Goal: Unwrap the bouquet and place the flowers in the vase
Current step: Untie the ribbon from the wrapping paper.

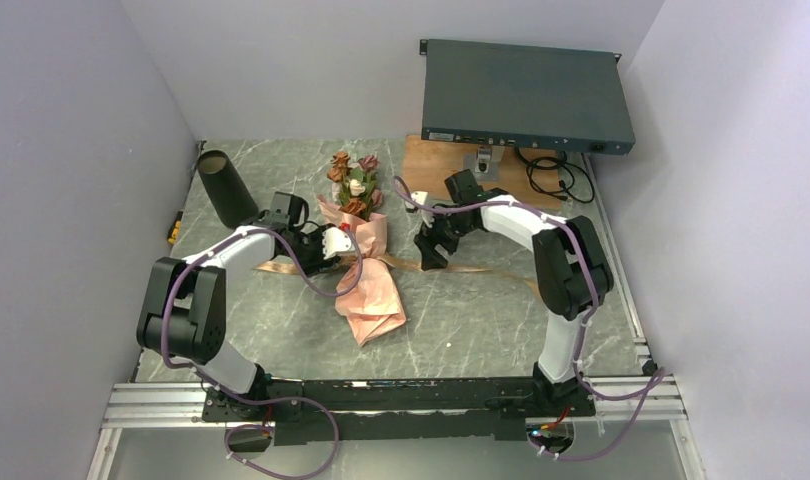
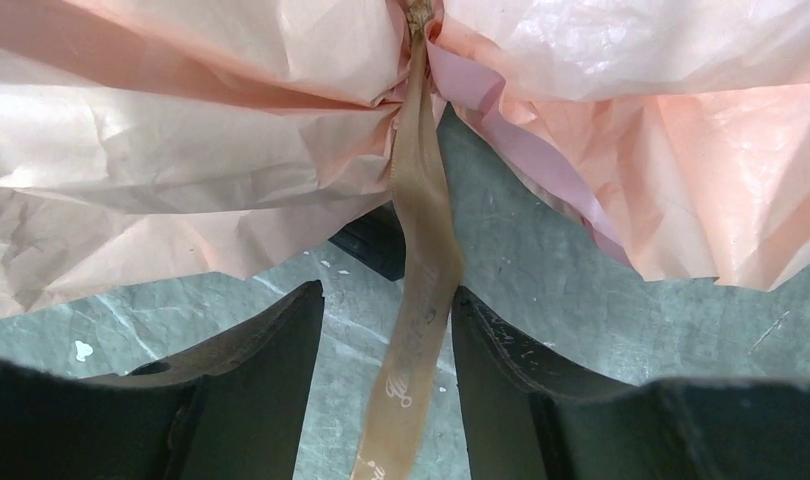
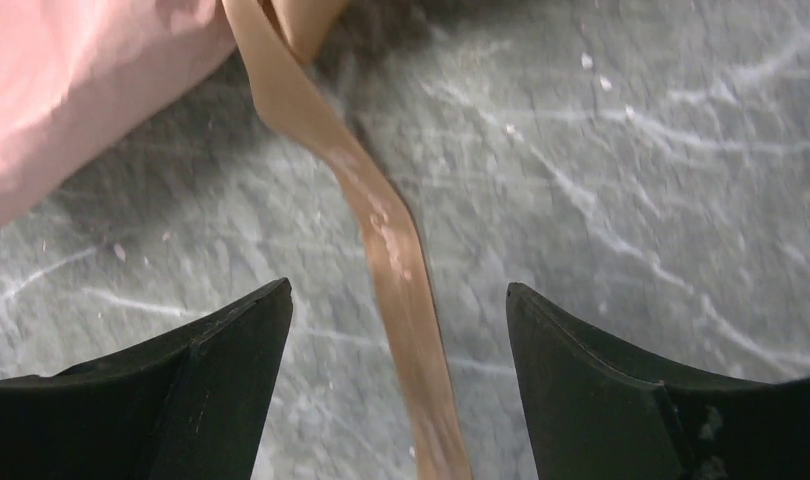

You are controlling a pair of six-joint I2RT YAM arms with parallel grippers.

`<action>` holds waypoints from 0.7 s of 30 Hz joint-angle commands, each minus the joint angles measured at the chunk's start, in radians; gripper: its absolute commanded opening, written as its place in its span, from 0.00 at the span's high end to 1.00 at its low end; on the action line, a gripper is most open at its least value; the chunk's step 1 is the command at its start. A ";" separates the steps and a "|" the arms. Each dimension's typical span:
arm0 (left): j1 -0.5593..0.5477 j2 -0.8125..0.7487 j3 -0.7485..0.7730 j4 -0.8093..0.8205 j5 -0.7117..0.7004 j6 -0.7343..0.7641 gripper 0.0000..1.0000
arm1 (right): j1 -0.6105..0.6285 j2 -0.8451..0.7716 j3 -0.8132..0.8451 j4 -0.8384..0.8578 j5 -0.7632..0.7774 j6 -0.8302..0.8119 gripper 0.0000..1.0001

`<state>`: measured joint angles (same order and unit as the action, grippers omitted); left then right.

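The bouquet [image 1: 366,270] lies on the marble table, wrapped in crinkled salmon-pink paper [image 2: 181,150]. Its flowers [image 1: 353,185] point toward the back wall. A tan ribbon [image 2: 421,300] runs out from the wrap to both sides. My left gripper [image 1: 331,245] sits at the bouquet's left side, open, and the ribbon passes loosely between its fingers [image 2: 241,390]. My right gripper [image 1: 429,250] hovers right of the bouquet, open wide over the other ribbon end [image 3: 401,290], not touching it. The black vase [image 1: 226,188] stands tilted at the back left.
A dark grey rack box [image 1: 526,95] sits at the back right on a wooden board [image 1: 436,160], with black cables [image 1: 556,175] beside it. White walls close in on both sides. A metal rail [image 1: 381,395] runs along the near edge.
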<state>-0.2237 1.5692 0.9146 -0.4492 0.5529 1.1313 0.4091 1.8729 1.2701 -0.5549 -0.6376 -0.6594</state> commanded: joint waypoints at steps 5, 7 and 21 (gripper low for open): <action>-0.030 0.023 -0.014 0.045 0.027 -0.028 0.45 | 0.078 0.110 0.113 0.113 -0.063 0.119 0.19; -0.032 0.031 -0.017 0.053 0.023 -0.028 0.44 | 0.089 0.133 0.129 0.116 -0.076 0.125 0.19; -0.010 0.053 -0.009 0.047 -0.012 -0.043 1.00 | 0.107 0.184 0.111 0.094 -0.031 0.129 1.00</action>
<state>-0.2501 1.6371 0.9058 -0.3847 0.5369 1.0954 0.5140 2.0624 1.3876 -0.4629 -0.6777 -0.5312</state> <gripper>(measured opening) 0.036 0.123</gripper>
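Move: The left gripper's spot on the ribbon's left tail is about 2 cm below it and 1 cm to its right. The ribbon knot is some 8 cm to its right and 1 cm ahead, with a dark block about 3 cm right and 1 cm ahead. The right gripper's spot on the right tail is 6 cm to its left and 3 cm lower. From there the knot is about 16 cm left, level fore-and-aft, and the wrapper's lower end 17 cm left, 10 cm back. Bring the open right gripper about 6 cm left along the ribbon's right tail towards the knot, sinking some 3 cm on the way, then shut it to pinch the tail. Lower the half-open left gripper roughly 2 cm onto the left tail, easing 1 cm right, and close its fingers on the ribbon as well. ##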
